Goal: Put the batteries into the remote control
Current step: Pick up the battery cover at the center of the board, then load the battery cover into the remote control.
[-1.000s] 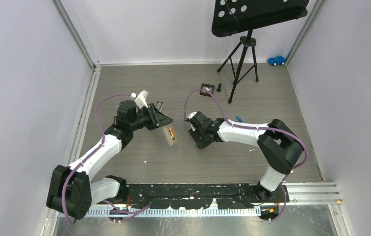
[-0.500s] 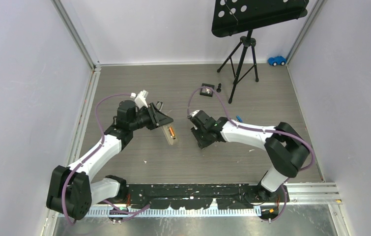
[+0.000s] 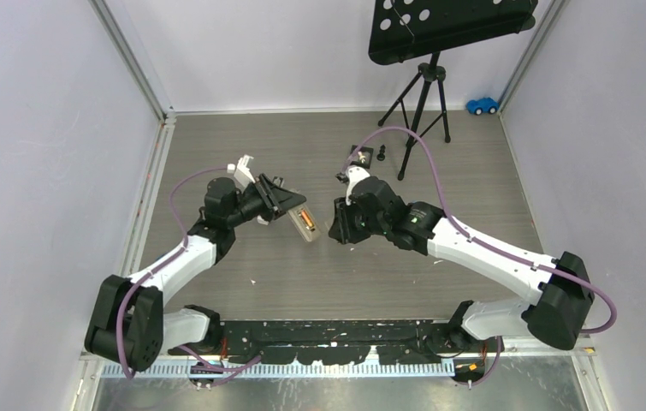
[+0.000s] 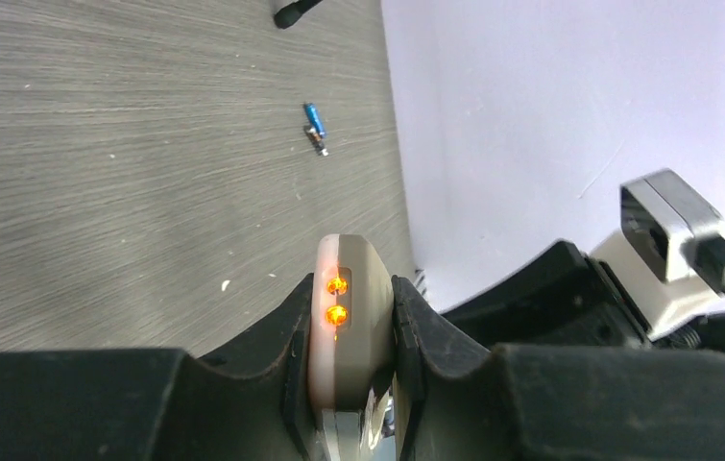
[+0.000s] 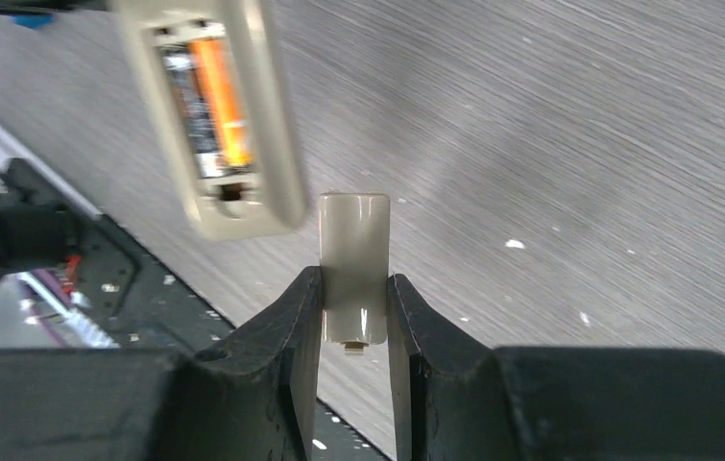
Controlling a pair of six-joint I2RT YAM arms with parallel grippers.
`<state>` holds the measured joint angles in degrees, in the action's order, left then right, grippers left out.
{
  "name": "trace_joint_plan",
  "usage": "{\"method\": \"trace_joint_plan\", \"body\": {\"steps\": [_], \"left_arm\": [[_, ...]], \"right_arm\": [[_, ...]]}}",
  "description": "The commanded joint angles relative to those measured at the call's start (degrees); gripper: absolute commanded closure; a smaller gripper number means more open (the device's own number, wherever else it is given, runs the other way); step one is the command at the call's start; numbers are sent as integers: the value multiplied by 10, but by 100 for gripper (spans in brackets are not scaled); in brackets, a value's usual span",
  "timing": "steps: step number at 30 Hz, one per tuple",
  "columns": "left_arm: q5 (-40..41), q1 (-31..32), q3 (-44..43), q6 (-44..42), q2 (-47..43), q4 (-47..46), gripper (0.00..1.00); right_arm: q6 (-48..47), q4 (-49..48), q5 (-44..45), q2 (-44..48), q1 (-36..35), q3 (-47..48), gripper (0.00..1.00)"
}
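My left gripper [image 3: 283, 204] is shut on a beige remote control [image 3: 300, 224] and holds it above the floor, open battery bay facing up. An orange battery [image 3: 305, 220] lies in the bay; the right wrist view shows it [image 5: 221, 101] inside the remote [image 5: 277, 163]. The left wrist view shows the remote [image 4: 366, 322] end-on between my left gripper's [image 4: 351, 312] jaws. My right gripper [image 3: 341, 226] is shut on a small beige battery cover [image 5: 353, 254], just right of the remote. In its own view, my right gripper [image 5: 353, 293] holds the cover just below the bay. A blue battery [image 4: 315, 128] lies on the floor.
A black tripod stand [image 3: 422, 103] with a perforated tray stands at the back right. A small blue toy car [image 3: 482, 105] sits in the far right corner. A small black frame [image 3: 360, 156] lies near the tripod's feet. Grey walls enclose the wooden floor.
The right arm has stretched out and swung its elbow to the right, bringing the cover closer to the remote. The left gripper has shifted slightly and tilted the remote toward the right gripper.
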<state>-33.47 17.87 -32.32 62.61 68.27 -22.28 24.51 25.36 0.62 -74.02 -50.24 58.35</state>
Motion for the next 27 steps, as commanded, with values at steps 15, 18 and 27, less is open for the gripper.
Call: {"method": "trace_joint_plan", "body": {"steps": [15,18,27], "left_arm": [[-22,9,18,66,12,-115,100],[-28,9,16,55,8,-114,100],[-62,11,2,35,17,-115,100]], "right_arm": [[12,47,60,-89,-72,176,76],[7,59,74,-98,-72,187,75],[-5,61,64,-118,-73,204,75]]}}
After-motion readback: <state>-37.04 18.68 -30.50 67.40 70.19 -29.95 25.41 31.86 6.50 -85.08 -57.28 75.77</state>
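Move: The right fingers already hold the battery cover. The open battery compartment of the remote control is about 8 cm to their left, 3 cm ahead and 2 cm higher. The blue battery lies on the table some 22 cm right and 6 cm ahead of the right hand, the white case about 16 cm left and 8 cm ahead, both 15 cm below. The left hand holds the remote, its compartment about 4 cm back and 2 cm right of that hand. Right hand carries the cover about 6 cm left and 4 cm up to the compartment; left keeps gripping the remote. ##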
